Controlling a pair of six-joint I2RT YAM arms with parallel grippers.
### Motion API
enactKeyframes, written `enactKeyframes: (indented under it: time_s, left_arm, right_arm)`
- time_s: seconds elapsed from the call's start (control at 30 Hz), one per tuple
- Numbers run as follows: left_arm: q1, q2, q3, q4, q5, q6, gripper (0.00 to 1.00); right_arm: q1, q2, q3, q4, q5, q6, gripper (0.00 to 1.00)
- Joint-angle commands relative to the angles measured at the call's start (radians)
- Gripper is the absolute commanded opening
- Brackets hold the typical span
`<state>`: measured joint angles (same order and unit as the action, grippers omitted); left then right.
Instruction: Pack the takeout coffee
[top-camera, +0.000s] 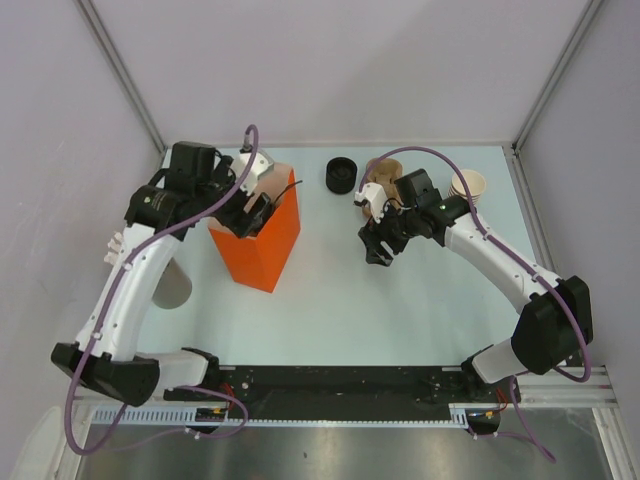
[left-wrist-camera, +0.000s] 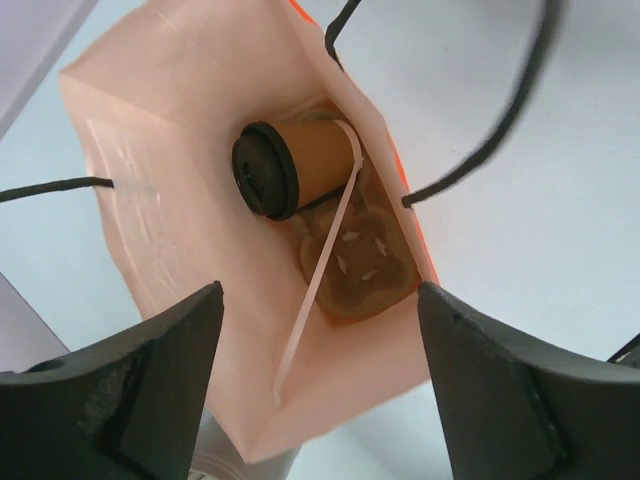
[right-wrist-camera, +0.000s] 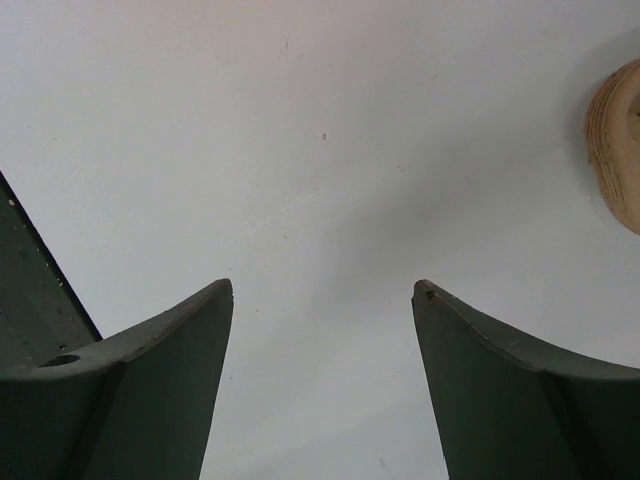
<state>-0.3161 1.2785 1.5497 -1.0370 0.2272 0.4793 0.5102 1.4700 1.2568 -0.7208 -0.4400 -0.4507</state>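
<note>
An orange paper bag (top-camera: 262, 242) stands open at the left. In the left wrist view its pale inside (left-wrist-camera: 180, 200) holds the takeout coffee (left-wrist-camera: 318, 160), a tan cup with its black lid (left-wrist-camera: 263, 170) on. The cup lies on its side on a brown moulded carrier (left-wrist-camera: 362, 262) at the bag's bottom. My left gripper (top-camera: 253, 212) hovers over the bag's mouth, open and empty (left-wrist-camera: 320, 345). My right gripper (top-camera: 378, 247) is open and empty above bare table (right-wrist-camera: 322, 300), to the right of the bag.
A stack of black lids (top-camera: 341, 176) and a brown cardboard piece (top-camera: 377, 190) sit at the back middle. A tan cup stack (top-camera: 468, 185) is at the back right. A grey cylinder (top-camera: 172, 285) stands left of the bag. A tan rounded edge (right-wrist-camera: 616, 140) shows in the right wrist view.
</note>
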Motion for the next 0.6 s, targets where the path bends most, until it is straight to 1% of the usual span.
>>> enactKeyframes:
  time_s: [0.0,0.03,0.07,0.1,0.2,0.3,0.33,0.57]
  left_arm:
    - [-0.008,-0.100,0.001,0.049,0.043,-0.018,0.89]
    - [-0.008,-0.111,0.003,0.054,0.053,-0.015,0.92]
    - [-0.008,-0.125,0.000,0.058,0.058,-0.013,0.98]
    - [-0.005,-0.154,-0.003,0.063,0.063,-0.011,0.99]
    - [0.020,-0.218,-0.016,0.095,0.095,-0.008,0.99]
    - [0.080,-0.277,-0.037,0.149,0.145,-0.025,1.00]
    - [0.118,-0.290,-0.045,0.163,0.161,-0.037,0.99]
    - [0.285,-0.349,-0.108,0.250,0.285,-0.097,0.99]
  right_arm:
    - [-0.006,-0.017,0.000,0.014,0.004,-0.017,0.77]
    - [-0.007,-0.019,0.000,0.012,0.004,-0.017,0.78]
    - [-0.007,-0.019,0.000,0.012,0.003,-0.017,0.78]
    - [-0.009,-0.022,-0.002,0.012,0.003,-0.017,0.77]
    - [-0.010,-0.023,0.000,0.012,0.000,-0.016,0.79]
    - [-0.012,-0.023,0.000,0.014,-0.002,-0.016,0.79]
    - [-0.013,-0.023,0.000,0.012,-0.002,-0.016,0.79]
    - [-0.022,-0.031,0.000,0.012,-0.009,-0.014,0.81]
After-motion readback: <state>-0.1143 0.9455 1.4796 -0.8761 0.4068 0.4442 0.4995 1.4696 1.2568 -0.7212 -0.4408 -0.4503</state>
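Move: The orange bag's middle lies about 5 cm ahead of the open left hand, 1 cm to its left and some 16 cm below. The coffee cup lies on its side inside, roughly 6 cm ahead of the hand, straight in line and 18 cm down; the grey straw canister stands about 24 cm left, 5 cm back and 21 cm lower. From the idle right hand the bag is some 28 cm left, 7 cm ahead and 4 cm below. The left hand, already empty with the straw left in the bag, climbs about 10 cm up and away from the bag's mouth while drawing back some 4 cm, then also swings a few centimetres to the left as it nears the top. On the way the fingers spread from mostly open to fully open, and the wrist tips up by roughly 20 degrees, so that they point less steeply down over the bag's near side. ##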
